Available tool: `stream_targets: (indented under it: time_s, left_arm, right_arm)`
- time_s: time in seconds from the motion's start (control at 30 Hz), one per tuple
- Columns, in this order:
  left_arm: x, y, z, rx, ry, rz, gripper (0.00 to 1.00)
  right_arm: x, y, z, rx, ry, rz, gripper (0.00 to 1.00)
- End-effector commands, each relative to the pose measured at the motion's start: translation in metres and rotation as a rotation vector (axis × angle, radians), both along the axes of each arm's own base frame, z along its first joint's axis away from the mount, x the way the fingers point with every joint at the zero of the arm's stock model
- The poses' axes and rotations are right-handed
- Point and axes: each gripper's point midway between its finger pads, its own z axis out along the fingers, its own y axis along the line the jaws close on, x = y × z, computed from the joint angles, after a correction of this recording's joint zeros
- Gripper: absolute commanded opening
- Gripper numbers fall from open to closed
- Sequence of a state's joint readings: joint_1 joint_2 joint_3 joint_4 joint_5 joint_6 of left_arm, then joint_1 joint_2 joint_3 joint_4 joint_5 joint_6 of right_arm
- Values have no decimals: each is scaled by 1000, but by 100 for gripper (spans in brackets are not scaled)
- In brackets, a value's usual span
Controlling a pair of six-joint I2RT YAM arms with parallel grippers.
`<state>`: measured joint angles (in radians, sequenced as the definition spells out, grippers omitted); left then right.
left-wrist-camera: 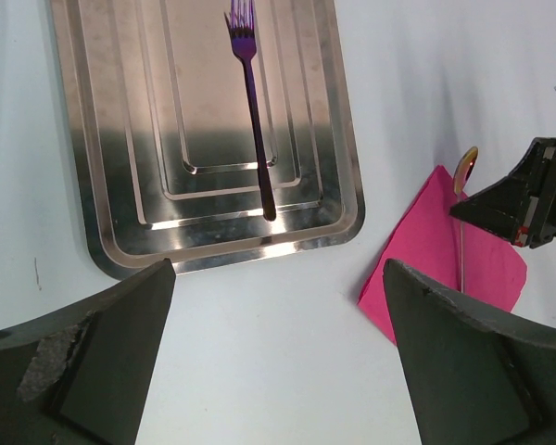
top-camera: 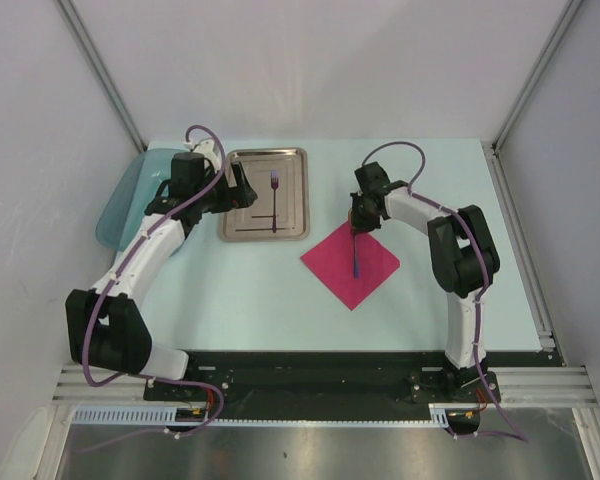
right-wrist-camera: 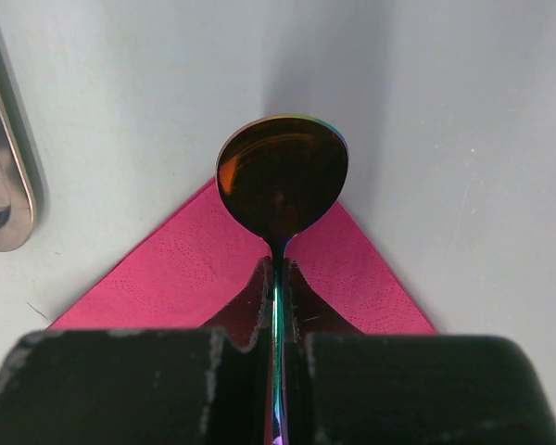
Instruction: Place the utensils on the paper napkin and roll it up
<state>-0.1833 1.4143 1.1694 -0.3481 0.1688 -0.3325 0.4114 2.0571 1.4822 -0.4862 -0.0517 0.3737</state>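
The pink paper napkin [top-camera: 365,268] lies as a diamond on the table, right of the steel tray [top-camera: 292,193]. My right gripper [top-camera: 358,224] hangs over the napkin's far corner, shut on the spoon's thin teal handle [right-wrist-camera: 276,278]. The spoon's dark reddish bowl [right-wrist-camera: 280,176] sticks out past that corner and the handle [top-camera: 355,258] runs back over the napkin [right-wrist-camera: 185,269]. The purple fork [top-camera: 274,190] lies lengthwise in the tray, tines to the far side. My left gripper [top-camera: 245,190] hovers open by the tray; in its wrist view [left-wrist-camera: 278,271] nothing sits between the fingers, and the fork [left-wrist-camera: 253,102] lies ahead.
A teal translucent dish [top-camera: 120,205] lies at the far left, partly under the left arm. The left wrist view shows the tray's near rim [left-wrist-camera: 222,255], the napkin [left-wrist-camera: 426,250] and the right gripper [left-wrist-camera: 528,195] with the spoon bowl [left-wrist-camera: 465,167]. White walls enclose the table.
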Motion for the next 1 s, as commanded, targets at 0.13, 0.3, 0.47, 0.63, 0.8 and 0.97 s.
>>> stream_targets:
  time_s: [0.13,0.3,0.47,0.63,0.8,0.97]
  left_arm:
    - [4,-7,0,-23,-7,-12,100]
    - [4,-6,-2,-23,-3,-9,99]
    - [5,-6,-6,-22,10,-6,100]
    - [6,-6,-10,-27,23,0,100]
    - [8,-8,-12,-29,30,-5,100]
    - [23,-10,-11,4,13,-18,98]
  right_arm:
    - [19,3,11,36,-28,-28,2]
    - [20,3,7,37,-17,-30,3]
    - [19,1,1,36,-1,-37,5]
    - [19,-1,-1,37,10,-51,20]
    - [22,-2,11,63,-3,-66,22]
    - [29,3,42,105,-53,-54,31]
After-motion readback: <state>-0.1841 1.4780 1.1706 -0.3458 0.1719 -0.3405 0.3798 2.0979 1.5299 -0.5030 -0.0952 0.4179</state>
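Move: The right hand already holds the spoon near its neck, low over the napkin's far corner. The napkin's middle is about 8 cm back, 1 cm left and 2 cm down, and the spoon's middle some 4 cm straight back. The tray's middle lies roughly 18 cm left and 7 cm ahead. From the left hand the fork is about 8 cm ahead, 4 cm right and 19 cm down, the tray around it centred 10 cm ahead and 2 cm right. Edging forward about 1 cm with a small rise and then a dip, the right hand sets the spoon down along the napkin, then stays low while its fingers part about a quarter of their range and let go, still straddling the handle. The left hand sinks roughly 2.5 cm towards the fork in the tray, tipping slightly down with its fingers wide open. ##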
